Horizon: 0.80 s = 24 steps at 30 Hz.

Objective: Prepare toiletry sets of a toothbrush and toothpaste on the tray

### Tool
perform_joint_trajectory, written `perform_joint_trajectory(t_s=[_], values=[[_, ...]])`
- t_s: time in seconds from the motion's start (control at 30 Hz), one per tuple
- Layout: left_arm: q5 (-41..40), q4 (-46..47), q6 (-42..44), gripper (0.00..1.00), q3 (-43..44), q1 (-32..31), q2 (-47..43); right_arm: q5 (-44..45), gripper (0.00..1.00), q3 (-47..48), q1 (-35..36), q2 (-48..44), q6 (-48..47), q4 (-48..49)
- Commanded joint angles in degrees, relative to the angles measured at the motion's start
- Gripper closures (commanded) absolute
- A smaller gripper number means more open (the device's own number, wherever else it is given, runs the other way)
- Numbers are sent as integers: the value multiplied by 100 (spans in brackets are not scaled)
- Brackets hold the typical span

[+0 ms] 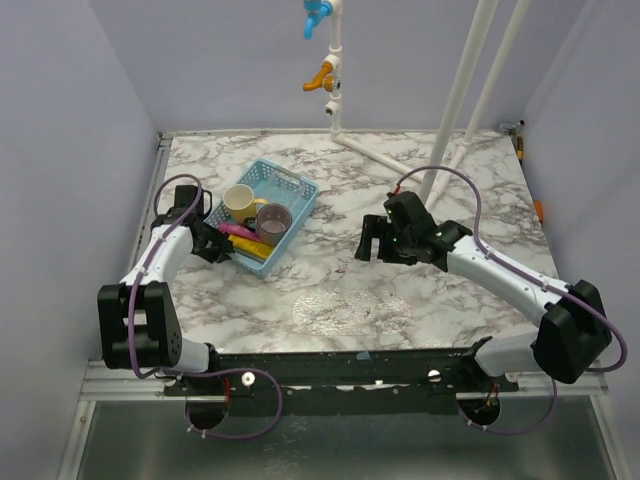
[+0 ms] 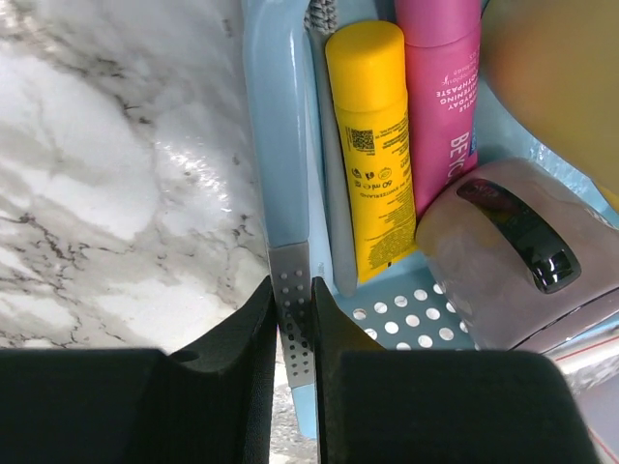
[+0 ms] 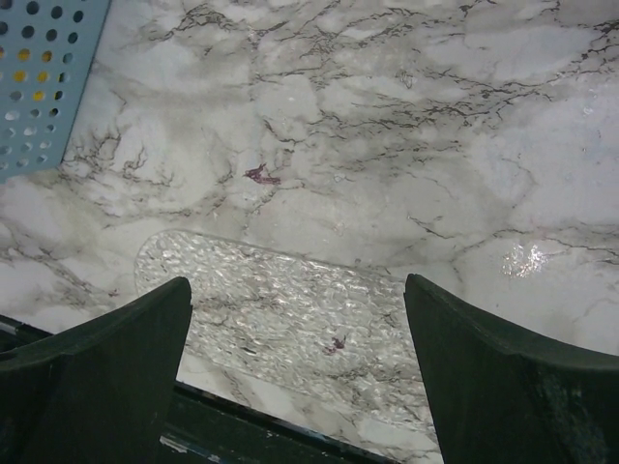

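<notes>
My left gripper [image 2: 295, 340] is shut on the grey dotted grip at the near-left edge of the light-blue basket [image 1: 296, 186]. Beside it in the basket lie a grey toothbrush [image 2: 335, 193], a yellow toothpaste tube [image 2: 372, 145] and a pink one [image 2: 445, 97]. The clear textured tray [image 1: 350, 310] lies flat near the table's front edge, also seen in the right wrist view [image 3: 280, 309]. My right gripper [image 1: 372, 243] hovers open over the marble behind the tray, nothing between its fingers.
A yellow mug [image 1: 240, 200] and a mauve mug [image 1: 273, 220] stand in the basket; the mauve mug [image 2: 522, 261] sits right next to the tubes. White pipes [image 1: 455, 110] rise at the back. A basket corner [image 3: 39, 68] shows left of the right gripper.
</notes>
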Motion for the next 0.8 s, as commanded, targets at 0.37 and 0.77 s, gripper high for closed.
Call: perform_joint_trajectory(t_s=[0.37,0.77], values=[[1020,137,1530,100,1156,-680,858,-445,6,-193,21,-734,-439,-490],[1385,149,2629,100,1783,-1340,1294,-672,6,-96,16,-1332,-759,-923]])
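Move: The left fingers already grip the near rim of the blue basket, whose middle lies about 9 cm ahead and 6 cm right. From this hand, the yellow tube is about 3 cm ahead and 3 cm right, the pink tube 6 cm ahead and 1 cm right, the brown mug 8 cm ahead and 8 cm right. From the right hand, the basket's middle is some 22 cm left, 6 cm ahead and below. Left hand drags the basket 8 cm right, 4 forward, turning 30 degrees clockwise; right hand rises and backs off. ##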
